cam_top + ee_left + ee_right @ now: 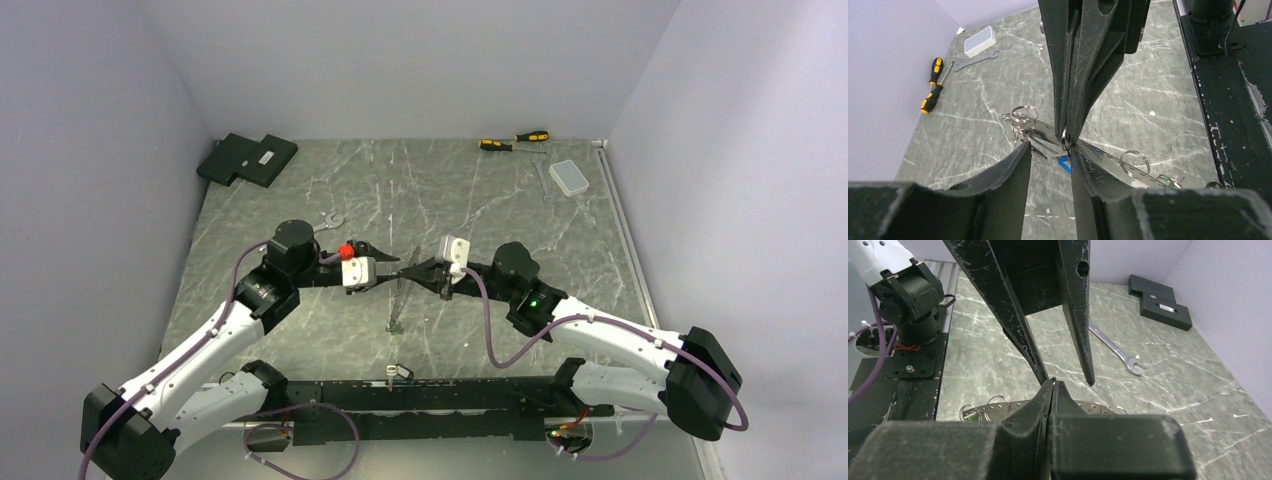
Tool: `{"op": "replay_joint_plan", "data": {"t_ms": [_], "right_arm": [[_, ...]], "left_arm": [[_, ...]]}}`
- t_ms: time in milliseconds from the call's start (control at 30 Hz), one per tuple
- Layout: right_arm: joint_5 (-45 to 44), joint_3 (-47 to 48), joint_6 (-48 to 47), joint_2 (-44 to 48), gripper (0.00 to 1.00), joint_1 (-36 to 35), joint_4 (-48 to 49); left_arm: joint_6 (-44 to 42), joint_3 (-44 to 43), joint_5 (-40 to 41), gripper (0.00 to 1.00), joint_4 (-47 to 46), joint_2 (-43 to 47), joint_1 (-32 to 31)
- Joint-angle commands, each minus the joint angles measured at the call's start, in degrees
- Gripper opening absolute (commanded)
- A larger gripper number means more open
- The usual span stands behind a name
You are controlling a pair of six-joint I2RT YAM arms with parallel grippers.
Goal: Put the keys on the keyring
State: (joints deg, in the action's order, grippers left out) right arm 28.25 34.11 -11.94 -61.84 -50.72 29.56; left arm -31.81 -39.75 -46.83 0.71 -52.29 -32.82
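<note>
The keyring (397, 305) shows as a long silvery perforated band (1111, 160) carrying several split rings, stretched over the table under both grippers. My right gripper (1066, 141) reaches in from the right, shut on a small split ring (1065, 139). The blue key (1064, 164) shows just below that ring. The green key (1168, 180) is at the band's near end. My left gripper (1050, 148) is open, tip to tip with the right one, with the small ring between its fingers. In the right wrist view my shut right gripper (1052, 382) hides the band's middle (1015, 407).
A silver wrench (330, 220) lies behind the left arm and black boxes (248, 158) sit at the back left. Two yellow-and-black screwdrivers (515, 140), a second wrench (541, 180) and a white box (570, 177) are at the back right.
</note>
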Motion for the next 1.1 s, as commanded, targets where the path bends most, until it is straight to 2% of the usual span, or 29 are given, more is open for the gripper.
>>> {"op": "replay_joint_plan", "data": {"t_ms": [0, 233, 467, 567, 667, 1067], "right_arm": [[2.25, 1.31, 0.17, 0.89, 0.0, -0.17, 2.89], [2.43, 1.73, 0.17, 1.01, 0.0, -0.17, 3.22], [3.83, 1.59, 0.55, 0.5, 0.0, -0.24, 5.06], [4.67, 1.34, 0.82, 0.2, 0.0, -0.17, 5.98], [5.72, 1.85, 0.79, -0.02, 0.0, -0.17, 5.01], [6.84, 2.27, 1.24, -0.69, 0.0, -0.17, 4.36]], "left_arm": [[0.72, -0.07, -3.94, 0.41, -4.15, 1.49, 0.39], [0.64, -0.33, -4.83, 0.41, -3.66, 1.15, 0.39], [0.92, -0.15, -6.65, 0.24, -4.49, 0.71, 0.41], [0.41, 0.11, -6.78, 0.15, -4.61, 1.03, 0.39], [-0.43, 0.03, -7.5, 0.0, -4.07, 1.35, 0.41], [-0.98, -1.42, -7.09, 0.0, -0.83, 1.39, 0.39]]}}
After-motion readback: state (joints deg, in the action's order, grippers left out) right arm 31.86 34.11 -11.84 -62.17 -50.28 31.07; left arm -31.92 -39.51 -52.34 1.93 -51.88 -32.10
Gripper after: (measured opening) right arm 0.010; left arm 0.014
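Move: The small split ring stands out at the right hand's shut fingertips, about 1 cm to the left of that hand's point. From the open left hand it is only some 1 cm back and otherwise level. The perforated metal plate hangs about 7 cm below the left hand and 2 cm back. A green-tagged key at the plate's near end is roughly 10 cm back, 1 cm left and 9 cm below. The left fingers, open about two fifths at first, shut fully on the small split ring, right against the right hand's tips. Meanwhile the left hand slides back about 1.5 cm, turning some 5 degrees clockwise. The right hand stays shut on the ring, easing back and up by less than 1 cm. ##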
